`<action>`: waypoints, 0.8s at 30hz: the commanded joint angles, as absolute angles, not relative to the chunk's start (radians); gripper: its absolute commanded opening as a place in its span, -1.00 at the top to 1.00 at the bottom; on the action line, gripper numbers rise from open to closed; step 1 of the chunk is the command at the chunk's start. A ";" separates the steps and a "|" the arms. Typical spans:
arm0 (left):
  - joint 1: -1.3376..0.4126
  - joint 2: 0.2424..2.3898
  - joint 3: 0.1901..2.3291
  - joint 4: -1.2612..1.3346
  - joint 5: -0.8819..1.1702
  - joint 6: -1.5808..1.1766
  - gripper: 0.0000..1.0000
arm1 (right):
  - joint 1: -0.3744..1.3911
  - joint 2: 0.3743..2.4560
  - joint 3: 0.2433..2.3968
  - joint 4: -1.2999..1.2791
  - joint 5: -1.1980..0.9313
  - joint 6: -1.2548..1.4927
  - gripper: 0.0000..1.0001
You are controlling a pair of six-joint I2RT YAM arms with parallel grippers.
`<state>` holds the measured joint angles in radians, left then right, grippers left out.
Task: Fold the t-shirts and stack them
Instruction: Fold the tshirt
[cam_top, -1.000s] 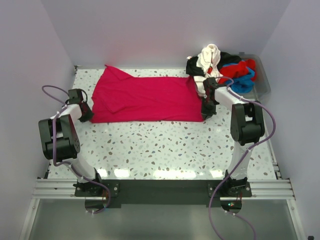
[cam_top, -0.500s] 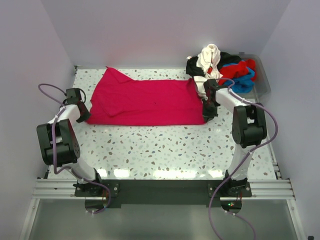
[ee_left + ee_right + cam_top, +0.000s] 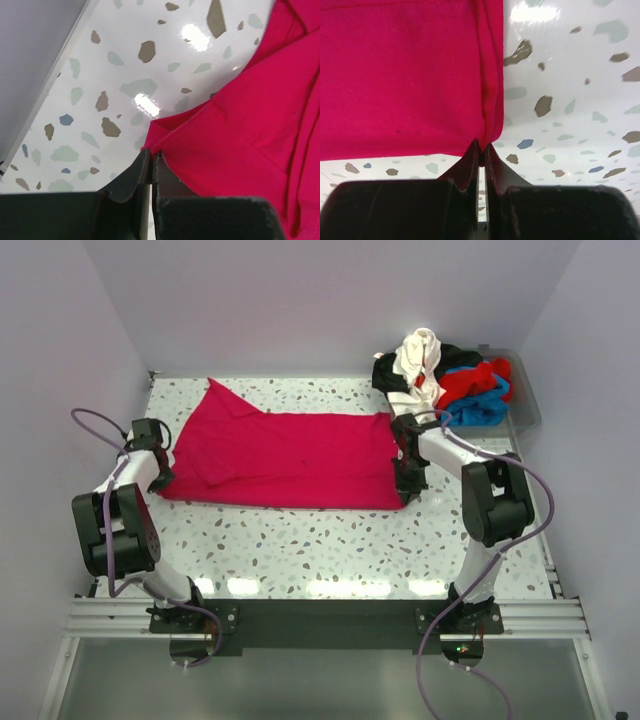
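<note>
A large crimson-pink t-shirt lies spread flat across the back half of the table. My left gripper is shut on its near left corner, and the left wrist view shows the hem of the shirt pinched between the dark fingertips. My right gripper is shut on the near right corner; in the right wrist view the folded edge of the shirt runs into the fingertips. Other t-shirts, cream-white, black, red and blue, lie in a heap at the back right.
A clear grey plastic bin stands at the back right corner, partly under the heap. White walls close the table on the left, back and right. The terrazzo tabletop runs bare from the shirt to the arm bases.
Both grippers have dragged the shirt's near edge toward the arm bases, drawing the cloth flatter. The left gripper also shifted left; the right moved slightly inward.
</note>
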<state>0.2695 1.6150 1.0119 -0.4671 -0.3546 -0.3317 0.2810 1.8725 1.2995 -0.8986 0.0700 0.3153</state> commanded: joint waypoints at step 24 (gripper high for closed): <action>-0.092 1.483 0.965 -0.449 -0.229 -0.535 -0.32 | 0.331 1.743 1.368 -0.940 0.035 0.377 -0.48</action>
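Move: Each hand still pinches a near corner of the folded t-shirt. The left corner's laying spot is about 3 cm back of the left hand, level sideways, and 4 below; the sleeve tip is about 23 cm ahead, 13 right. The right laying spot is about 3 cm back of the right hand, level sideways, and 2 below. The t-shirt's middle lies about 10 cm ahead of the right hand, 29 left; the clothes bin is about 29 ahead, 16 right. Back towards the bases first, both hands draw the near edge another 2 to 3 cm, then open wide and let go. The left rises about 4 cm and sweeps some 15 cm to the right over the shirt, a little forward, turning clockwise about 15 degrees; the right lifts about 3 cm and eases forward again, staying over its corner. ##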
